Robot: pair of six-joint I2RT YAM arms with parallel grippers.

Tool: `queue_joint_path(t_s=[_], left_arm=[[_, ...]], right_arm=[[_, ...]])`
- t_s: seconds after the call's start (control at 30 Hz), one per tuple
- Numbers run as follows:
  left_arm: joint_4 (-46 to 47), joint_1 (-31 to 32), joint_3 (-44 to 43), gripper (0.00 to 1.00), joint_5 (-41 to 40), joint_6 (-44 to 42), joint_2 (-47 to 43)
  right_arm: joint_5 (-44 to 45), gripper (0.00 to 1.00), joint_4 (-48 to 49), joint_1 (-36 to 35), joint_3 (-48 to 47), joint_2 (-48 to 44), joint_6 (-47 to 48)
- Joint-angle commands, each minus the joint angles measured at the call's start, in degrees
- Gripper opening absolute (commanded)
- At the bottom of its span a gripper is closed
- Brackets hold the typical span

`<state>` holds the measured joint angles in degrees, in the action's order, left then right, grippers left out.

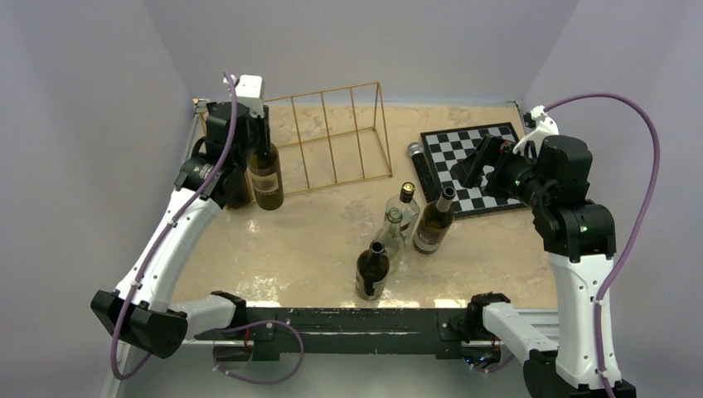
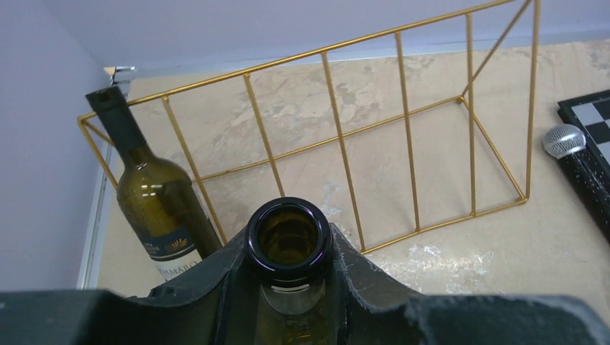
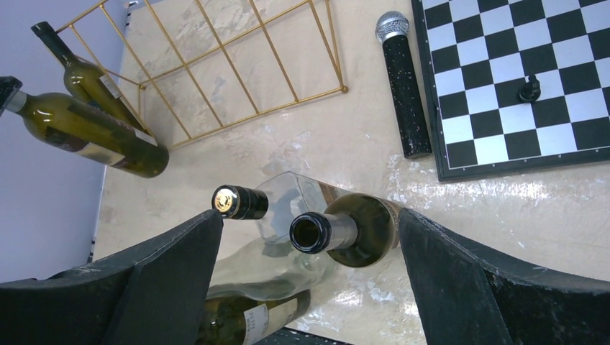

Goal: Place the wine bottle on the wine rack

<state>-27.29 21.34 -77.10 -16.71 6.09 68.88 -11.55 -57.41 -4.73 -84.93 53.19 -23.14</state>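
Note:
My left gripper (image 1: 260, 133) (image 2: 289, 248) is shut on the neck of a dark green wine bottle (image 1: 267, 176) (image 2: 289, 237) (image 3: 93, 136). The bottle hangs nearly upright just in front of the left end of the gold wire wine rack (image 1: 323, 92) (image 2: 339, 136) (image 3: 252, 120). A second green bottle (image 2: 155, 208) (image 3: 86, 79) leans in the rack's leftmost slot. My right gripper (image 1: 477, 166) (image 3: 309, 251) is open over a cluster of standing bottles, holding nothing. An open-mouthed green bottle (image 3: 345, 233) (image 1: 433, 220) stands below the gap between its fingers.
The cluster also holds a clear bottle with a gold cap (image 1: 406, 203) (image 3: 237, 201), another clear bottle (image 1: 392, 232) and a dark bottle (image 1: 373, 269). A chessboard (image 1: 452, 145) (image 3: 503, 43) lies at the right, with a black microphone (image 1: 414, 153) (image 3: 404, 86) along its left edge.

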Motion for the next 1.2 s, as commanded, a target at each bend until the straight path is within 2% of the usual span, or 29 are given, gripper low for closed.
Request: queue_joint_path(t_s=[0.0, 0.5, 1.17], left_arm=[[5.5, -5.6, -3.5, 0.0, 4.3, 5.2, 0.0], [7.4, -11.7, -7.2, 0.0, 3.2, 8.1, 9.1], [6.0, -14.9, -11.8, 0.0, 3.2, 8.3, 17.9]], right_arm=[[-0.8, 0.97, 2.1, 0.3, 0.0, -0.5, -0.5], [1.5, 0.97, 1.0, 0.3, -0.2, -1.2, 0.8], [2.5, 0.98, 1.5, 0.3, -1.4, 0.8, 1.9]])
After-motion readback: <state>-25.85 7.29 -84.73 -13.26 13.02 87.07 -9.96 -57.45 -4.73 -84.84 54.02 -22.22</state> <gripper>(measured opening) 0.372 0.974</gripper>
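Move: The held bottle hangs by its neck from the left hand. The rack's second slot from the left, where it is being taken, has its middle about 12 cm ahead, 6 cm left and 18 cm below. The first bottle leans in the end slot, some 9 cm ahead, 15 cm left and 16 cm down; the rack's right end is roughly 17 cm ahead, 35 cm right. From the idle right hand, that slot lies about 25 cm ahead, 63 cm left and 21 cm below. Still pinching the bottle by its neck, the left hand carries it towards the second slot, next to the first bottle: about 9 cm forward, 7 cm left and 6 cm down, quickest leftward at the start, then mostly forward and sinking. The wrist turns some 15 degrees counter-clockwise and tips slightly further down; the fingers keep their hold. ##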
